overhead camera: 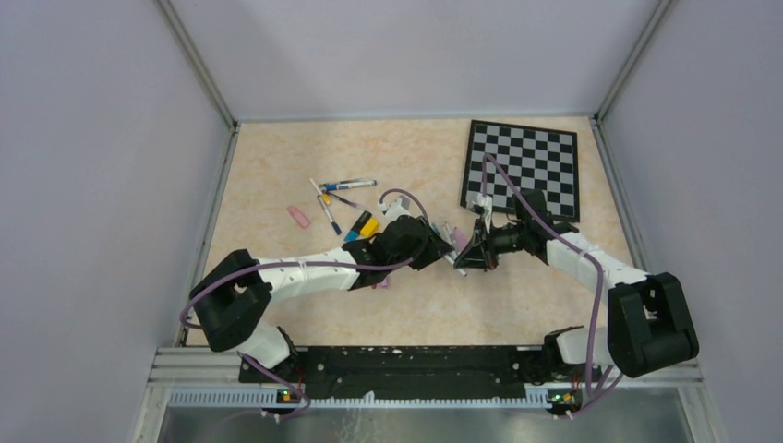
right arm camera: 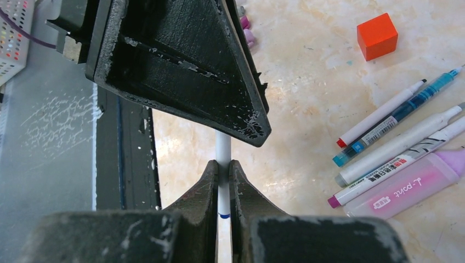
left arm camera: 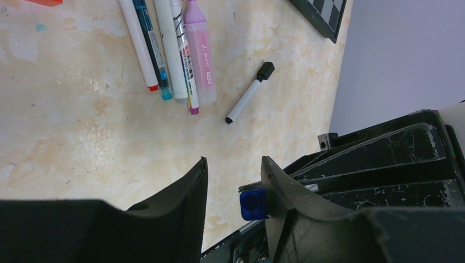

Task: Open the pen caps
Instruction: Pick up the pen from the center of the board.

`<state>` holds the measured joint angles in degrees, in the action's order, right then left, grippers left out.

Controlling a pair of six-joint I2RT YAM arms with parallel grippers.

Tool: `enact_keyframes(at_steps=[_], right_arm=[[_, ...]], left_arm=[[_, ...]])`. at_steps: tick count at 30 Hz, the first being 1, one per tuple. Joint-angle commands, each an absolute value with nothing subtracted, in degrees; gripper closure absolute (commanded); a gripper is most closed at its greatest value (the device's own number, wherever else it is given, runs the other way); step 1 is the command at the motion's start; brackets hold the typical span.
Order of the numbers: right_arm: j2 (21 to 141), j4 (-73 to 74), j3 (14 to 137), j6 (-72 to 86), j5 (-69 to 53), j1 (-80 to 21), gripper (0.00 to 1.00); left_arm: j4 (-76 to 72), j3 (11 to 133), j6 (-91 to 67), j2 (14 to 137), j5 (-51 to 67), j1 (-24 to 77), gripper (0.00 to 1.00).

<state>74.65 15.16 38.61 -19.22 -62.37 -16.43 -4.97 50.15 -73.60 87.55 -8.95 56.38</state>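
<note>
My right gripper (right arm camera: pixel 221 163) is shut on a thin white pen (right arm camera: pixel 222 148) with a blue ring, and holds it pointing towards the left gripper. The pen's blue cap (left arm camera: pixel 253 204) sits between the jaws of my left gripper (left arm camera: pixel 233 160), against the right finger; the left finger stands apart from it. The two grippers meet at mid-table, left gripper (overhead camera: pixel 441 247) and right gripper (overhead camera: pixel 466 257). Several other pens (left arm camera: pixel 170 52) lie side by side with a pink highlighter (left arm camera: pixel 200 55). A small black-capped marker (left arm camera: pixel 248 94) lies alone.
A checkerboard (overhead camera: pixel 522 166) lies at the back right. More pens (overhead camera: pixel 342 196), a yellow highlighter (overhead camera: pixel 367 224) and a small pink piece (overhead camera: pixel 297 216) lie to the back left. A red cube (right arm camera: pixel 377 36) sits beyond the pen row. Walls close three sides.
</note>
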Motion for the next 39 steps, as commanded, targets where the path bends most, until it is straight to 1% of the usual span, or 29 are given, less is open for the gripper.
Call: enact_keyframes(at_steps=[1,8,17,20,22,24,31,33,34,35,37,38,39], right_arm=[[75.2,13.0,38.4,-18.8,-61.2,-17.3,1.0],[75.8,13.4,38.8,-19.0,-60.3,-17.7,1.0],[76.3,14.1,39.2,-19.4,-59.3,-18.4,1.0],[76.6,14.5,39.5,-19.7,-58.7,-18.9,1.0],[76.7,14.8,39.6,-19.9,-58.3,-19.1,1.0],[76.8,15.0,39.6,-20.3,-58.0,-19.2,1.0],[76.5,15.2,39.6,-20.6,-58.1,-19.3,1.0],[76.1,14.9,39.5,-20.5,-58.6,-19.3,1.0],[75.8,14.8,39.4,-20.4,-58.9,-19.3,0.98],[75.5,14.8,39.4,-20.4,-59.2,-19.3,0.89],[74.9,14.6,39.3,-20.7,-60.0,-19.3,0.64],[74.6,14.3,39.2,-20.5,-60.4,-19.3,0.56],[74.4,14.0,39.1,-20.0,-60.9,-19.3,0.5]], left_arm=[[-3.8,52.6,-74.0,87.3,-11.1,56.7,0.56],[-3.2,51.9,-74.6,86.0,-12.5,56.7,0.55],[-3.1,51.9,-74.9,84.8,-13.2,57.1,0.58],[-3.3,51.8,-74.8,84.6,-13.4,57.3,0.63],[-3.3,51.7,-74.8,84.4,-13.5,57.3,0.65],[-3.3,51.7,-74.5,84.1,-13.7,57.4,0.69],[-5.1,50.9,-73.1,83.9,-12.9,57.5,0.99],[-6.2,50.4,-72.4,83.8,-12.4,57.6,1.0],[-6.8,50.1,-72.0,83.7,-12.3,57.5,1.0],[-7.5,49.5,-71.5,83.5,-12.2,57.5,1.0],[-9.1,48.6,-70.2,83.1,-11.8,57.6,1.0],[-9.9,48.2,-69.7,82.9,-11.5,57.5,1.0],[-10.9,47.8,-69.0,82.7,-11.0,57.6,1.0]])
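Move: Just above the half-open left fingers, about 2 cm higher and 1 cm left, level fore and aft, is the blue cap of the white pen; the right hand grips that pen lower down, with the cap some 4 cm left and 3 cm above it. From the left hand, the row's red-capped pen lies about 8 cm ahead and 1 cm left, the pink pen 8 cm ahead and 5 cm right, the red cube 10 cm ahead and 8 cm left, all roughly 9 cm below. Sinking about 2 cm with the pen still pinched, the right hand brings the blue cap down between the left fingers. The left hand stays nearly in place, shifting under 1 cm left, and closes from half open to pinch the cap; once that grip is set, the right fingers open and let go of the pen without backing away. ##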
